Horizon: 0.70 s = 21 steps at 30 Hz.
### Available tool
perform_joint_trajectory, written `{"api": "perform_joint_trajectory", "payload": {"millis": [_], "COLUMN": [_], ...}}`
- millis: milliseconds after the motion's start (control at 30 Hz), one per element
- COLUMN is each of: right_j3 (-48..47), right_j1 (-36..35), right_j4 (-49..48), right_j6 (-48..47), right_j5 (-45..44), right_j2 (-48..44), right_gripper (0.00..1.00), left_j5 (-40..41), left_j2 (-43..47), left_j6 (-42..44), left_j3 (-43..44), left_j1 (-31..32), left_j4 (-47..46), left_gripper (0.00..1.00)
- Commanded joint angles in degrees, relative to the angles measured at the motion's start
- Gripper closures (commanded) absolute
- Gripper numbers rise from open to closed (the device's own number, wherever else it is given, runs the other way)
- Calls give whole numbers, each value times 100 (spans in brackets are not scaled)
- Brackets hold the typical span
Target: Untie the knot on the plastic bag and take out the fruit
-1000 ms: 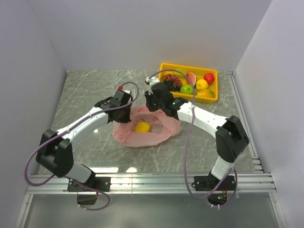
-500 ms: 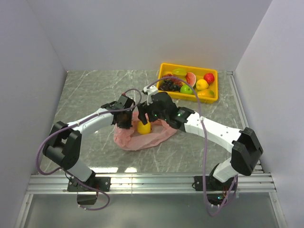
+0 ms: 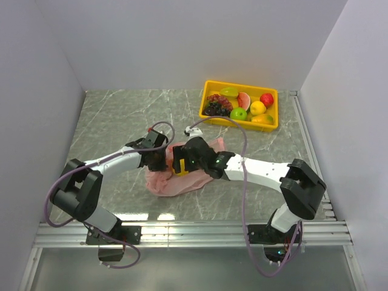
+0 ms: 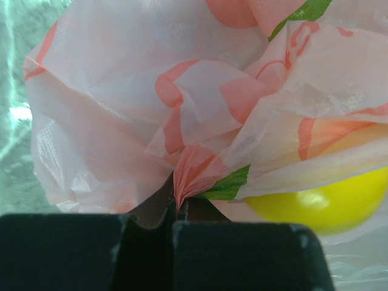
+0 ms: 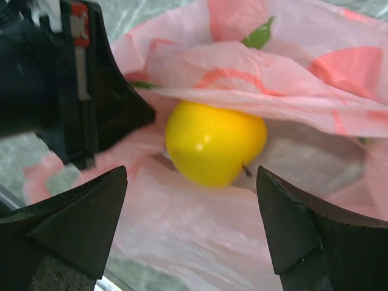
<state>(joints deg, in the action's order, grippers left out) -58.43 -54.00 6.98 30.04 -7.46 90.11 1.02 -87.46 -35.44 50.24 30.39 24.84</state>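
The pink plastic bag (image 3: pixel 173 183) lies crumpled in the middle of the table, its mouth gaping. My left gripper (image 3: pixel 161 159) is shut on a pinched fold of the bag's edge (image 4: pixel 189 173) and holds it up. Under the raised plastic (image 5: pixel 254 79) sits a yellow fruit (image 5: pixel 215 142), which also shows low right in the left wrist view (image 4: pixel 321 203). My right gripper (image 5: pixel 191 209) stands wide open just in front of that fruit, one finger (image 5: pixel 79 224) on each side, not touching it. From above, the right gripper (image 3: pixel 179 163) covers most of the fruit. No knot can be made out.
A yellow tray (image 3: pixel 204 104) at the back right holds a dark grape bunch (image 3: pixel 217 108), a watermelon slice (image 3: pixel 244 99) and several small fruits (image 3: pixel 258 108). The left gripper's black body (image 5: pixel 79 91) stands close on the left of my right gripper. White walls enclose the table.
My right gripper has come down and nearer to the bag's mouth and opened wide in front of the yellow fruit. The left gripper has drawn the bag's edge nearer, bunching the bag.
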Motion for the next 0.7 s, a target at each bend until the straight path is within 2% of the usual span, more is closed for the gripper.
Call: {"api": "perform_joint_trajectory", "payload": {"millis": [0,167,367,667], "right_j3": [-107,-246,-283,-150], "right_j1": [-155,-164,-190,-208], "right_j4": [-548,-690,-329,-883], "right_j6": [713,924,1346,1250], "right_j5": [-764,-976,-1328,-1231], "right_j2": [253,682,956,1281], "right_gripper": [7,6,7,7], "left_j5": [-295,-356,-462,-647], "left_j2": [247,238,370,396], "left_j6": [-402,-516,-683,-806], "left_j3": [-163,-207,-391,-585], "left_j1": [-16,-16,-24,-24], "left_j4": [-532,-726,-911,-1139], "left_gripper": [99,100,99,99]}}
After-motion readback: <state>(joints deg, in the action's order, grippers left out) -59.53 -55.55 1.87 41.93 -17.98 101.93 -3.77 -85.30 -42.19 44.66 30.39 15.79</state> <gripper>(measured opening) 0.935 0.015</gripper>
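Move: The orange-yellow fruit in the open bag lies roughly 3 cm ahead of the right hand, 1 cm to its left and some 8 cm below. A bag fold hangs over its far side, about 5 cm ahead of this hand, 3 cm to its left and 5 cm down; the bunched rim in the left gripper is some 10 cm left, 1 cm ahead and 7 cm below. From the left hand the fruit sits about 8 cm to the right, 1 cm ahead and about level. Downward, about 6 cm and easing off, the right hand sinks into the bag onto the fruit, edging some 2 cm forward and turning about 15 degrees clockwise. Its fingers stay wide open, ending one on either side of the fruit. The left hand keeps its pinch on the rim, shifting 2 cm to the right towards the fruit and rolling slightly. ##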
